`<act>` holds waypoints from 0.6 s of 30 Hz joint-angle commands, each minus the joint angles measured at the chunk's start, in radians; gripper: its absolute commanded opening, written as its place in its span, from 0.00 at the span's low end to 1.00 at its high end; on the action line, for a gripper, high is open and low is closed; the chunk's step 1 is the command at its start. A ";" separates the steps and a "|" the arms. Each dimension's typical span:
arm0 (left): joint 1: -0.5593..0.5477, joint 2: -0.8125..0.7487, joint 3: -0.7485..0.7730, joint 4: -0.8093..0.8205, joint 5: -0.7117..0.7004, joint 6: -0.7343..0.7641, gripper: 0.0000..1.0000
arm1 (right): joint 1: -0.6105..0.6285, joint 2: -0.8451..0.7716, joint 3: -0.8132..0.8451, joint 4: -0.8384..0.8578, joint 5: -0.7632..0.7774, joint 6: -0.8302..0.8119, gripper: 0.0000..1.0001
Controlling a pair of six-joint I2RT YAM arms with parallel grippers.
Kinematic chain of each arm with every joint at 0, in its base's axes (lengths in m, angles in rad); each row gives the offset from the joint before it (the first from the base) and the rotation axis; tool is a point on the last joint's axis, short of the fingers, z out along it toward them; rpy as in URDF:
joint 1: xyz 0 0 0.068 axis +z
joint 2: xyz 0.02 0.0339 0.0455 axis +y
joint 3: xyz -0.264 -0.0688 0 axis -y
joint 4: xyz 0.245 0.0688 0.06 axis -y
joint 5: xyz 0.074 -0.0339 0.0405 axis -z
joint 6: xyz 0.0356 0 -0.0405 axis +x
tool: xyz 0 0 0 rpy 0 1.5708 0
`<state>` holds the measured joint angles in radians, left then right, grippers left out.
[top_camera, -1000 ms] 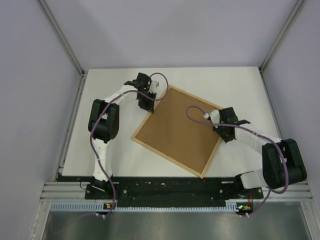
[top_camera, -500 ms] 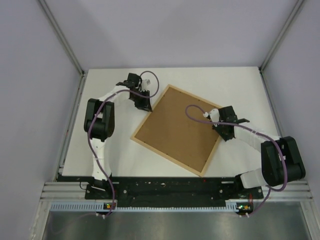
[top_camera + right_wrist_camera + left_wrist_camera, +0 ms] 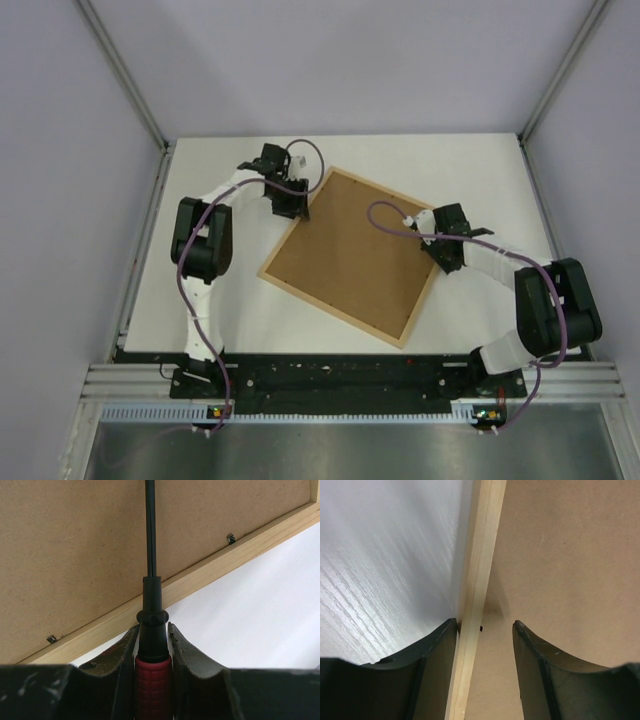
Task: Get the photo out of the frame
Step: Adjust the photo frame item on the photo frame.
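Note:
The frame (image 3: 330, 311) lies face down and turned at an angle on the white table, its brown backing board (image 3: 350, 255) upward. The photo is hidden beneath the board. My left gripper (image 3: 296, 208) is at the frame's upper-left edge. In the left wrist view it (image 3: 485, 626) stands open astride the pale wood rim (image 3: 479, 570), one finger over the table, the other over the board (image 3: 570, 555). My right gripper (image 3: 447, 262) is at the frame's right edge, shut on a red-handled screwdriver (image 3: 152, 680). The black shaft reaches across the rim (image 3: 210, 575) over the board.
Small metal tabs (image 3: 230, 538) (image 3: 51, 639) sit along the inside of the rim, over the edge of the backing board. Grey walls with metal posts (image 3: 125, 75) enclose the table on three sides. The arms' base rail (image 3: 330, 375) runs along the near edge.
My left gripper has opened and now straddles the frame's rim. The frame has shifted slightly to the left. My right gripper has moved a little forward with the screwdriver.

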<state>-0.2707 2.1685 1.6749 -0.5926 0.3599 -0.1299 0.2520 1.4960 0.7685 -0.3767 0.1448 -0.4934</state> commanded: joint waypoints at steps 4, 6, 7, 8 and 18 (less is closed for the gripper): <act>-0.019 -0.016 0.054 -0.007 -0.117 0.065 0.41 | 0.010 0.010 0.017 0.042 -0.031 0.013 0.00; -0.018 -0.013 0.057 -0.010 -0.134 0.073 0.37 | 0.010 0.009 0.015 0.044 -0.030 0.015 0.00; -0.019 -0.013 0.057 -0.009 -0.139 0.076 0.35 | 0.012 0.007 0.015 0.044 -0.031 0.015 0.00; -0.019 -0.013 0.057 -0.009 -0.139 0.079 0.33 | 0.010 0.006 0.015 0.044 -0.031 0.015 0.00; -0.019 -0.022 0.054 -0.009 -0.098 0.072 0.35 | 0.010 -0.003 0.012 0.045 -0.031 0.013 0.00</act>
<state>-0.2890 2.1685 1.6985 -0.6067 0.2440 -0.0669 0.2543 1.4956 0.7685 -0.3729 0.1467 -0.4934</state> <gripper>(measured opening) 0.275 0.249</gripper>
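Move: The left hand's open fingers already straddle the photo frame's left rail, whose nearest stretch is about 1 cm to its left and 1 cm below. A small metal clip sits level with the hand on the rail's inner side. The frame's far-left corner is some 13 cm ahead and 9 cm right. From the right hand, still gripping the screwdriver, that rail stretch lies about 14 cm ahead and 42 cm left. The left hand eases about 1 cm forward and left, tilting slightly, as its fingers close around the left rail. ##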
